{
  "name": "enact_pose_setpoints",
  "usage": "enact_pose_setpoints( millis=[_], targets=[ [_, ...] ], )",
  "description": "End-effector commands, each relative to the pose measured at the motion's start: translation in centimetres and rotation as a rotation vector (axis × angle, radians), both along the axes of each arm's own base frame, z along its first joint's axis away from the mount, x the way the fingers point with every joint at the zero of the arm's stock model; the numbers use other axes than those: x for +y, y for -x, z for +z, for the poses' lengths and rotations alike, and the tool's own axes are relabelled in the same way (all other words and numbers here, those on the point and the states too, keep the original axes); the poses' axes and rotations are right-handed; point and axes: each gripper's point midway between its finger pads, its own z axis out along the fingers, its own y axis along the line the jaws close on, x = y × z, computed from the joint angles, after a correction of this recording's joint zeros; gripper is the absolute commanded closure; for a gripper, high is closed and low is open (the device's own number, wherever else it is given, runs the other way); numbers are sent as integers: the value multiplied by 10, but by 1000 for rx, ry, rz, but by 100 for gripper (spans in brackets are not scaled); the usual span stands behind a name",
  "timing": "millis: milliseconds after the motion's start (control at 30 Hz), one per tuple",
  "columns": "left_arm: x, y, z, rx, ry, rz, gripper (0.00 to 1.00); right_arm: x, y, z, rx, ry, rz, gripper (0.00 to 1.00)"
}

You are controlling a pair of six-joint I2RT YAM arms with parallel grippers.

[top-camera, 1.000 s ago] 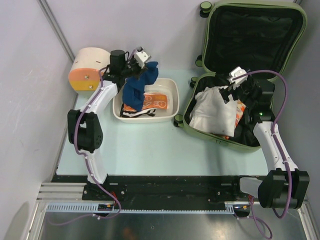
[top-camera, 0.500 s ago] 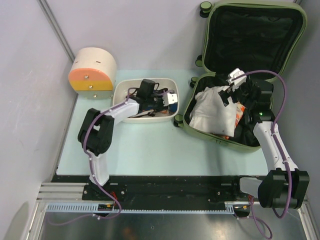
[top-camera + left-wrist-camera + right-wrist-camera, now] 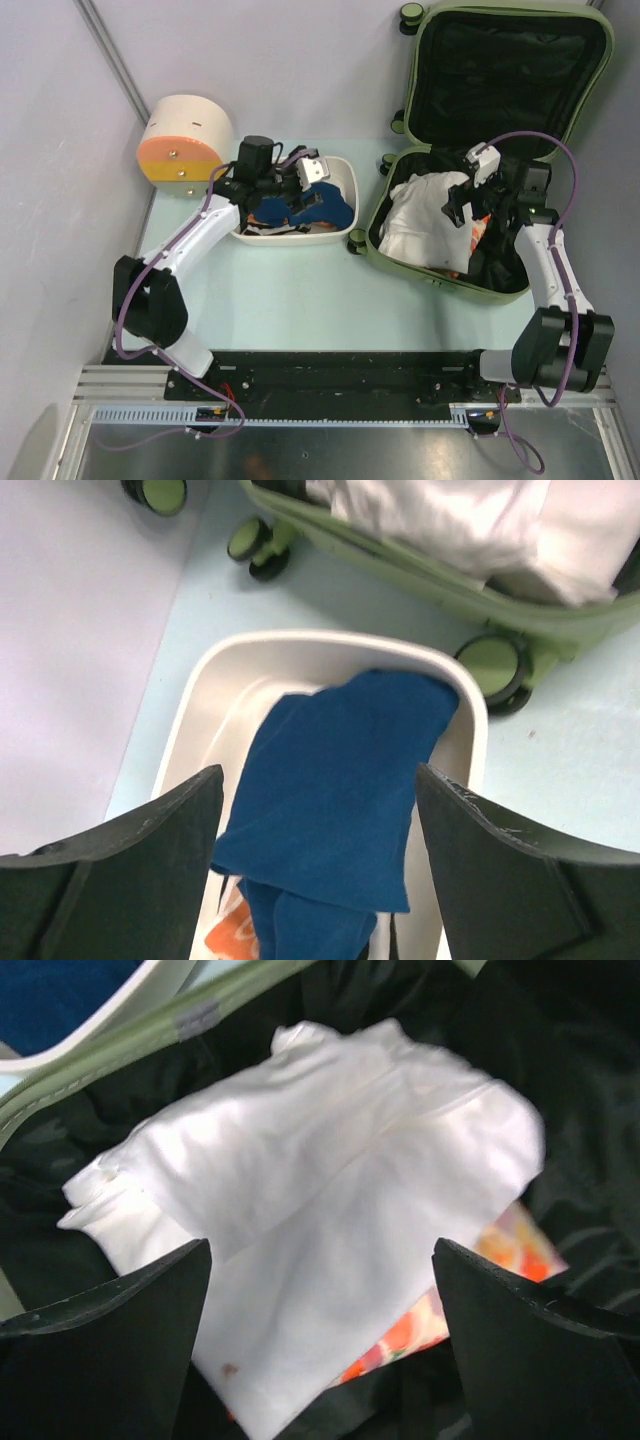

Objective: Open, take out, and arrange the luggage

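Observation:
The olive-green luggage (image 3: 375, 250) lies open at the right, its lid (image 3: 510, 60) up against the wall and its lining black. Inside it lies a folded white garment (image 3: 425, 225) (image 3: 330, 1190) on top of an orange patterned cloth (image 3: 500, 1260). My right gripper (image 3: 458, 205) (image 3: 322, 1250) hangs open just above the white garment, holding nothing. My left gripper (image 3: 300, 190) (image 3: 318, 780) is open over the white tub (image 3: 345, 170) (image 3: 300, 640). A blue cloth (image 3: 310, 207) (image 3: 340, 770) lies loose in the tub below its fingers.
A round cream drawer box (image 3: 185, 140) with an orange front stands at the back left beside the tub. Striped and orange cloths (image 3: 265, 228) lie under the blue one. The luggage wheels (image 3: 265, 548) stick out toward the tub. Walls close in at left and back.
My left gripper has opened and let the blue cloth drop into the tub, then drawn back above it. The right gripper has shifted slightly over the white garment, still open.

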Motion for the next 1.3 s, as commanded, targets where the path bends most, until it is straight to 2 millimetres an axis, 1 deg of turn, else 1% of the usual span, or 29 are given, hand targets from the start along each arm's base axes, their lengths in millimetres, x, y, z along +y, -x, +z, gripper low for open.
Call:
enact_pose_setpoints(
  millis=[0,100,133,167,200,267,300,367,400,467,500,533,600,633,767,800,867,900,1000,1100,1133,1167,1200,1233,1267],
  targets=[
    [-15,19,43,125,168,8,19,-6,16,-36,252,-108,-47,4],
    [-23,22,53,173,215,9,19,-27,21,-50,377,-236,-151,8],
    [-23,21,53,181,220,14,18,-42,30,-57,429,-273,-197,11],
    [-26,22,53,190,224,16,18,-47,35,-63,463,-284,-211,12],
    [-28,21,52,211,234,19,18,-50,45,-71,518,-298,-234,12],
    [-34,22,50,230,238,18,18,-60,53,-83,582,-339,-279,14],
    [-38,20,47,248,241,18,18,-60,59,-89,625,-368,-299,14],
    [-46,21,46,254,239,6,17,-61,64,-99,681,-417,-316,17],
    [-51,20,50,245,241,-2,17,-59,66,-109,730,-443,-326,18],
    [-59,20,47,250,236,-15,16,-58,69,-120,778,-465,-331,19],
    [-62,19,53,240,243,-19,16,-57,70,-129,810,-478,-333,19],
    [-66,18,51,244,240,-23,16,-54,72,-132,830,-500,-332,20],
    [-70,15,56,234,246,-26,16,-50,75,-140,870,-524,-327,20],
    [-71,14,54,238,244,-27,16,-47,78,-146,902,-547,-329,20],
    [-73,10,53,237,244,-22,16,-36,87,-154,948,-572,-298,24],
    [-74,10,53,239,243,-25,16,-32,89,-154,955,-574,-286,25],
    [-76,10,49,246,239,-25,16,-27,92,-150,956,-573,-268,30],
    [-76,10,49,249,241,-27,16,-23,96,-148,973,-586,-253,32],
    [-80,8,48,249,241,-34,16,-16,102,-142,989,-604,-225,41],
    [-83,5,49,245,244,-38,16,-13,104,-137,986,-625,-212,66],
    [-85,4,50,242,244,-43,17,-12,103,-133,975,-628,-209,81],
    [-85,4,51,237,245,-44,17,-12,102,-130,964,-633,-205,86],
    [-86,3,52,234,246,-48,17,-11,100,-121,931,-634,-195,97],
    [-88,3,51,235,244,-50,17,-10,99,-117,915,-641,-192,100],
    [-89,3,52,230,244,-53,17,-10,97,-112,895,-647,-187,100]
  ],
)
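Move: The right hand hangs over the open suitcase. The middle of the white cloth lies level with it, about 5 cm left and 14 cm below; its near corner is some 11 cm back and 2 cm right. The patterned cloth shows about 6 cm right and 1 cm back. For the left hand, the white cloth is level, some 28 cm right and 15 cm down; the blue cloth lies 2 cm ahead, 4 cm right and 17 cm below. Lower the right gripper about 15 cm into the suitcase while drawing it 10 cm back, swinging out right, then back left to the white cloth's near corner. Tip the fingers steeply down on the way, shut them to pinch that corner and start to raise it slightly. Bring the open left hand right, away from over the blue cloth, towards the suitcase. ##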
